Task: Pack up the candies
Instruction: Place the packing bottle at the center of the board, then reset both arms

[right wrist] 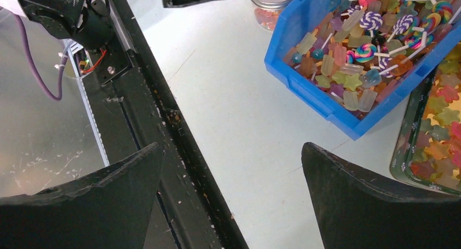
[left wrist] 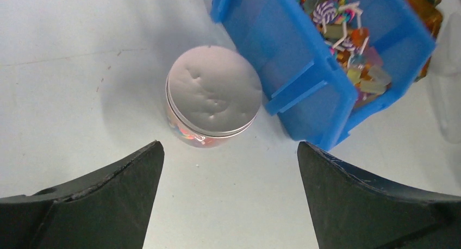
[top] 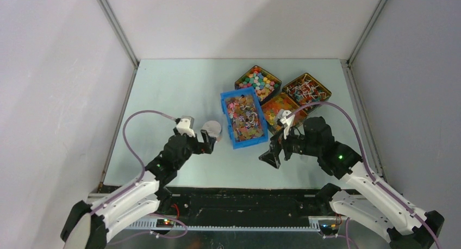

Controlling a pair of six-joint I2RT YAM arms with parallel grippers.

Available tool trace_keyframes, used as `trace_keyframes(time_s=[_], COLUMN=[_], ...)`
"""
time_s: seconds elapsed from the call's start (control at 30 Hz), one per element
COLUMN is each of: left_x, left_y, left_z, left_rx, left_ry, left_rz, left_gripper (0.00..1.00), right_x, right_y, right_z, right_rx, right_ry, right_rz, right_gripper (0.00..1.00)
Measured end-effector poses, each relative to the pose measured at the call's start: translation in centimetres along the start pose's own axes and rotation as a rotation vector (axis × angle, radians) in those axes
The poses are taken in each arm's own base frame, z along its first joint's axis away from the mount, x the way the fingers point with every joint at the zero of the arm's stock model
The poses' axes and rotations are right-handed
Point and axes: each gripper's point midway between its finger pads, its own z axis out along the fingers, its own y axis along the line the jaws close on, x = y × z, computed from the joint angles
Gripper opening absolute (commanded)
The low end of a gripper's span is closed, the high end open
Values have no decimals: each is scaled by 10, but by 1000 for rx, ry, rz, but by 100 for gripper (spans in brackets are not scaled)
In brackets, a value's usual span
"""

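Observation:
The candies (top: 244, 117) are small mixed sweets piled in a blue bin (top: 224, 114), mingled with lollipops; they show close up (right wrist: 348, 69) in the right wrist view. A small round jar with a silver lid (left wrist: 213, 91) stands just left of the bin, colourful sweets visible through its wall (left wrist: 190, 136). My left gripper (left wrist: 229, 145) is open just short of the jar (top: 213, 128), with only bare table between its fingers. My right gripper (top: 274, 151) is open over bare table, in front of the bin's near right corner, holding nothing (right wrist: 232, 145).
Three dark trays stand behind and right of the bin: round pastel sweets (top: 259, 81), lollipops (top: 306, 88) and orange star gummies (top: 278, 103). The gummy tray's rim (right wrist: 405, 145) is by my right finger. A black rail (right wrist: 157, 113) runs along the table's near edge.

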Motion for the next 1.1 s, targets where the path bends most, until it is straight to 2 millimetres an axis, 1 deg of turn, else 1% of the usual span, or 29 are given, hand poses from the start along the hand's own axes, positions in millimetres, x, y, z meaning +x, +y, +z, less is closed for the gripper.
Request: trace_keyframes(time_s=[0.1,0.2,0.33,0.4,0.47,0.57,0.67,0.77,0.93,1.03,1.1], left_x=[-11,-8,-4,-11,-23,-40,-52,-67,-89,-104,-114], left_y=[0,8,24,27,28,29,36,51,91,117,130], left_z=[-9,-14,-16,-15,-13,-10,-8,-8,-11,-17,-21], left_rx=[-5,-54,-164,-210,-243,-279,-318,-363,-444,-485,-502], left_ry=[-41,-22,42,56,53,29,5,-32,-85,-129,-161], left_rz=[-40,-59,-47,-35,-27,-19,-12,-10,-28,-42,-42], left_gripper=[100,100,100,100,100,100,100,100,100,100,100], right_x=[-1,0,-2,-4,-6,-8,-11,-11,-7,-1,8], right_y=[-2,-5,-10,-14,-20,-34,-56,-85,-144,-189,-211], right_z=[2,4,8,9,11,13,14,13,6,-12,-26], right_rx=[7,13,26,39,58,111,195,303,529,713,815], right_ry=[0,5,1,-8,-14,-26,-43,-54,-77,-114,-137], right_rz=[15,35,72,95,119,152,178,198,261,332,360], right_gripper=[100,100,100,100,100,100,100,99,99,100,100])
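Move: The left hand, empty and open, has already left the packing bottle, which stands about 5 cm ahead of it, 3 cm to the right and 8 cm below. The blue tray lies some 11 cm ahead and 16 cm right of that hand, 9 cm below. From the right hand the bottle is about 15 cm ahead, 23 cm left and 18 cm down; the star-candy box is roughly 21 cm ahead, 6 cm right and 20 cm down. Leftward, then also forward and up, the open left hand draws away from the packing bottle, about 14 cm left in all and 7 cm each forward and up, yawing some 30 degrees counter-clockwise. The right hand, slow at first, sweeps about 16 cm forward and 12 cm right, sinking 5 cm, towards the star-candy box, turning clockwise about 50 degrees; its fingers stay open and empty. ##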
